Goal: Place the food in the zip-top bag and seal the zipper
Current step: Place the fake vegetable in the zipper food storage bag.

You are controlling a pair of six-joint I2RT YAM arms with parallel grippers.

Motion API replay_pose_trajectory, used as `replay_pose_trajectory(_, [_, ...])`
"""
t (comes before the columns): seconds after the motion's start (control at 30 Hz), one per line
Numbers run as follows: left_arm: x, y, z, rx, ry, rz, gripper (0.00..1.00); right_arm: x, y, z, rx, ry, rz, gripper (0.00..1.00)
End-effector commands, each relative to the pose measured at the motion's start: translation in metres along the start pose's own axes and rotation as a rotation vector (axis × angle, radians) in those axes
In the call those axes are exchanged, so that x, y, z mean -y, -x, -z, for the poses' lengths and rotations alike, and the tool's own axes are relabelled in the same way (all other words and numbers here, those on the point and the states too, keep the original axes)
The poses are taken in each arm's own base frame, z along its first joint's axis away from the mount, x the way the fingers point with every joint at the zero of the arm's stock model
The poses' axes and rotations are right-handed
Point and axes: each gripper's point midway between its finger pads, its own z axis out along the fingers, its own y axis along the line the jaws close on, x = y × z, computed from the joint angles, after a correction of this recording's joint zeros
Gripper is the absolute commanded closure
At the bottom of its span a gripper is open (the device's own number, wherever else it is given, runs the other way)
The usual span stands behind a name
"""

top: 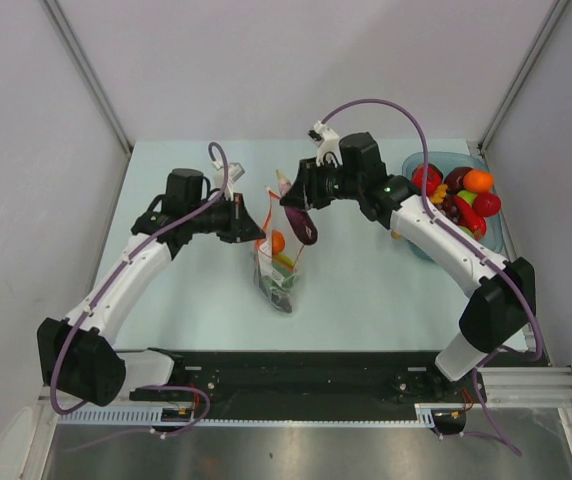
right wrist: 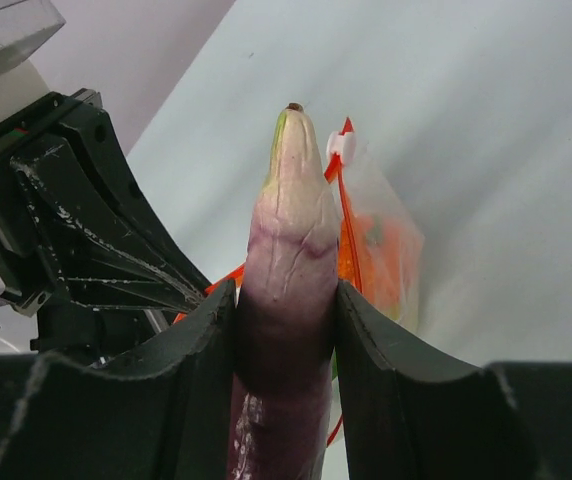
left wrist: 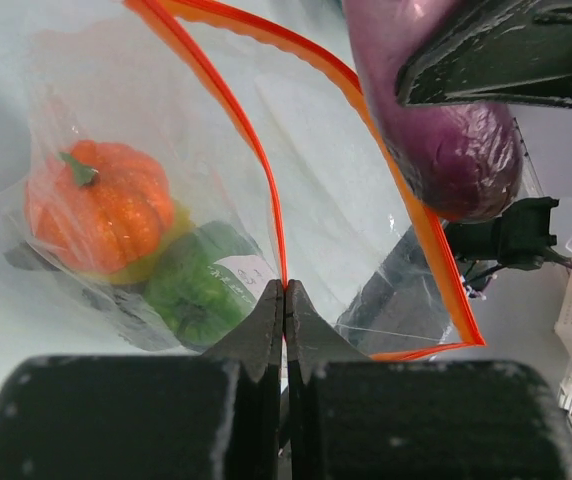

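Note:
The clear zip-top bag (top: 281, 268) stands mid-table with its mouth held up. My left gripper (left wrist: 285, 290) is shut on the orange-red zipper (left wrist: 256, 140) at the left edge of the mouth. Inside the bag lie an orange pumpkin (left wrist: 101, 200) and a green pepper (left wrist: 196, 285). My right gripper (right wrist: 284, 290) is shut on a purple eggplant (right wrist: 288, 230), which hangs tilted just over the open mouth (top: 304, 225), to the right of the left gripper (top: 251, 222). The eggplant's pale green tip points towards the right wrist camera.
A translucent blue tray (top: 414, 160) sits at the back right, behind the right arm, holding several more toy fruits and vegetables (top: 466, 195). Grey walls close in the table on the left, right and back.

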Motion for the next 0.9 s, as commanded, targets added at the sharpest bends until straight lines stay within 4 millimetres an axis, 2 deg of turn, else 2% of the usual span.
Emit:
replay_pose_trajectory(0.0, [0.011, 0.003, 0.007, 0.045, -0.026, -0.024, 1.00, -0.018, 0.028, 0.002, 0.127, 0.003, 0.082, 1.00])
replay_pose_trajectory(0.07, [0.011, 0.001, 0.008, 0.049, -0.027, -0.025, 1.00, -0.021, 0.032, 0.002, 0.153, -0.021, 0.084, 1.00])
replay_pose_trajectory(0.13, [0.012, 0.001, 0.009, 0.057, -0.025, -0.025, 1.00, -0.036, 0.038, 0.006, 0.187, -0.016, 0.080, 1.00])
replay_pose_trajectory(0.2, [0.012, 0.003, 0.009, 0.070, -0.024, -0.022, 1.00, -0.042, 0.040, 0.010, 0.214, -0.052, 0.074, 1.00])
replay_pose_trajectory(0.33, [0.013, 0.005, 0.006, 0.083, -0.038, 0.013, 1.00, -0.047, 0.010, -0.002, 0.181, -0.130, 0.071, 1.00])
replay_pose_trajectory(0.37, [0.014, 0.005, 0.004, 0.083, -0.041, 0.038, 1.00, -0.041, -0.005, -0.007, 0.155, -0.144, 0.070, 1.00])
replay_pose_trajectory(0.47, [0.013, 0.004, 0.004, 0.093, -0.040, 0.049, 1.00, -0.029, -0.031, -0.016, 0.099, -0.169, 0.063, 1.00])
replay_pose_trajectory(0.63, [0.012, 0.008, 0.007, 0.114, -0.025, 0.045, 1.00, -0.006, -0.053, -0.010, 0.041, -0.262, 0.065, 1.00])
replay_pose_trajectory(0.7, [0.012, 0.008, 0.007, 0.119, -0.023, 0.047, 1.00, 0.001, -0.068, -0.008, 0.008, -0.278, 0.051, 1.00])
replay_pose_trajectory(0.87, [0.013, 0.010, 0.008, 0.132, -0.022, 0.046, 1.00, -0.003, -0.082, -0.012, -0.024, -0.236, 0.038, 1.00])
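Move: The right gripper, already gripping the eggplant, hovers over the open zipper bag; the middle of the bag's mouth is about 2 cm back, 2 cm left and 6 cm below. From the same hand, the pumpkin in the bag lies about 1 cm ahead, 4 cm left and 14 cm down, the green pepper some 4 cm back, 4 cm left and 16 cm down. From the left gripper, pinching the rim, the mouth's middle is about 2 cm ahead and 6 cm right, nearly level. Keep the right fingers closed on the eggplant and swing it left and back over the bag's mouth, about 3 cm each way. Then lower it some 9 cm between the orange zipper strips, easing back to the right and tipping the fingers down a little over 10 degrees. Hold the left gripper nearly in place, shut on the near-side rim. ##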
